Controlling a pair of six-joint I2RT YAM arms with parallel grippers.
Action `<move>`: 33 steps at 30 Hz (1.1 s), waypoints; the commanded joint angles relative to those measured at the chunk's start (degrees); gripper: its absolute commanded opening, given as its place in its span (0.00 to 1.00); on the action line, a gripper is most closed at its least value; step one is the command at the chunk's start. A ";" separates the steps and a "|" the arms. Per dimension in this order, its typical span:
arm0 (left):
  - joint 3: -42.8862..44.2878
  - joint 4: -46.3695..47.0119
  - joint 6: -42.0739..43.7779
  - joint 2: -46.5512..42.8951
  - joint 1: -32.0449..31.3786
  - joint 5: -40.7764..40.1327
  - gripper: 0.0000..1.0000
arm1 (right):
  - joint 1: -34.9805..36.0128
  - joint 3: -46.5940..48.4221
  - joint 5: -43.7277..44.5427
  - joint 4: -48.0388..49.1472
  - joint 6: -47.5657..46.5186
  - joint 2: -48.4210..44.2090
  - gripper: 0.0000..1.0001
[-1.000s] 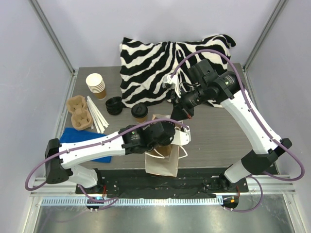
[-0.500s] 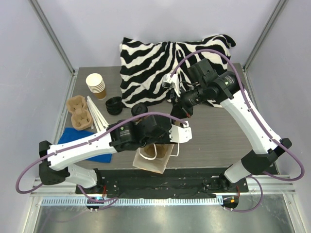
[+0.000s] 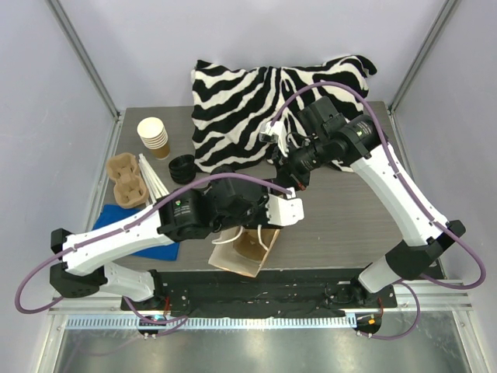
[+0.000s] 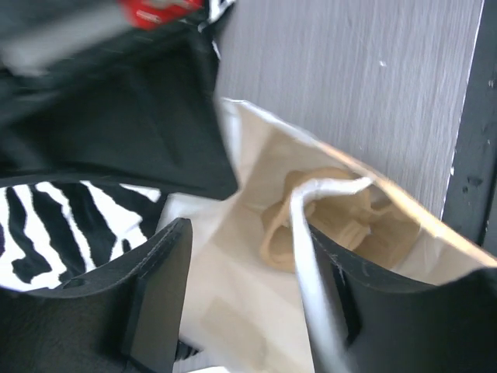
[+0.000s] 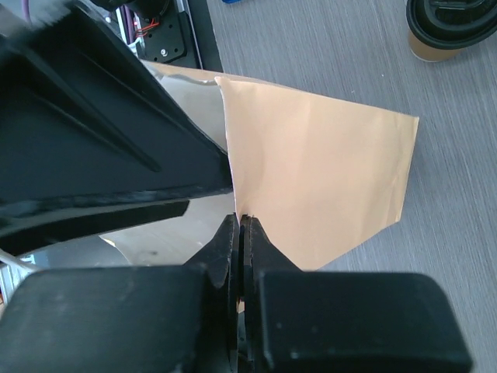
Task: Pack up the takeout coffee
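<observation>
The takeout coffee (image 5: 450,27), a brown cup with a black lid, stands on the table at the top right of the right wrist view. The left arm mostly hides it from above. A brown paper bag (image 3: 237,260) lies tilted near the front edge with its mouth open. My right gripper (image 5: 241,219) is shut on the bag's (image 5: 318,171) upper edge. My left gripper (image 4: 264,311) hangs open over the bag's mouth (image 3: 258,230). The white handle (image 4: 311,256) runs beside its right finger. A beige pulp piece (image 4: 334,217) lies inside.
A zebra-striped cushion (image 3: 264,101) fills the back of the table. At the left are stacked paper cups (image 3: 154,136), stacked black lids (image 3: 182,168), a pulp cup carrier (image 3: 128,180), white sticks (image 3: 155,186) and a blue cloth (image 3: 116,219).
My left gripper has opened wider and risen over the bag. The bag has tipped and slid left. The right gripper keeps its hold.
</observation>
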 commanded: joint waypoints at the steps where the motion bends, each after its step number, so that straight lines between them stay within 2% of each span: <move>1: 3.33 1.86 0.77 -2.60 0.04 1.16 0.61 | 0.44 0.25 0.16 -4.42 0.31 -0.98 0.01; 4: 3.59 2.39 0.95 -2.95 0.04 0.72 0.65 | 0.44 -0.18 0.33 -4.94 -1.00 -1.24 0.01; 10: 5.08 1.52 1.65 -3.30 0.04 -0.33 0.68 | 0.44 -1.33 0.77 -4.51 -1.71 -2.12 0.01; 19: 6.31 -0.77 0.86 -5.33 0.04 2.31 0.75 | 0.44 -2.56 1.12 -3.80 -1.54 -3.35 0.01; 27: 2.89 -2.53 2.88 -4.19 0.04 -1.02 0.83 | 0.36 -3.00 -0.46 -2.66 -1.18 -4.23 0.01; 33: 1.04 0.80 6.82 -3.04 0.04 -5.34 0.84 | 0.44 -3.00 -1.60 -3.80 -2.41 -4.32 0.01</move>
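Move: The cup tray already lies inside the paper bag, some 23 cm below the empty left hand, about 4 cm back and 4 cm to its left. The bag rim pinched by the right hand is level with the left hand, about 4 cm to its right and 2 cm ahead; the lidded coffee cup stands roughly 17 cm ahead, 12 cm left and 20 cm below. From the right hand the tray is about 6 cm back, 7 cm left and 24 cm down. Above the tray and the bag's mouth, the left hand draws up nearly 5 cm, then sinks back about 2 cm, edging 2 cm left, while its fingers spread from just over half open to nearly wide. The right hand keeps its pinch on the bag's rim, easing about 1 cm down, back and right. ##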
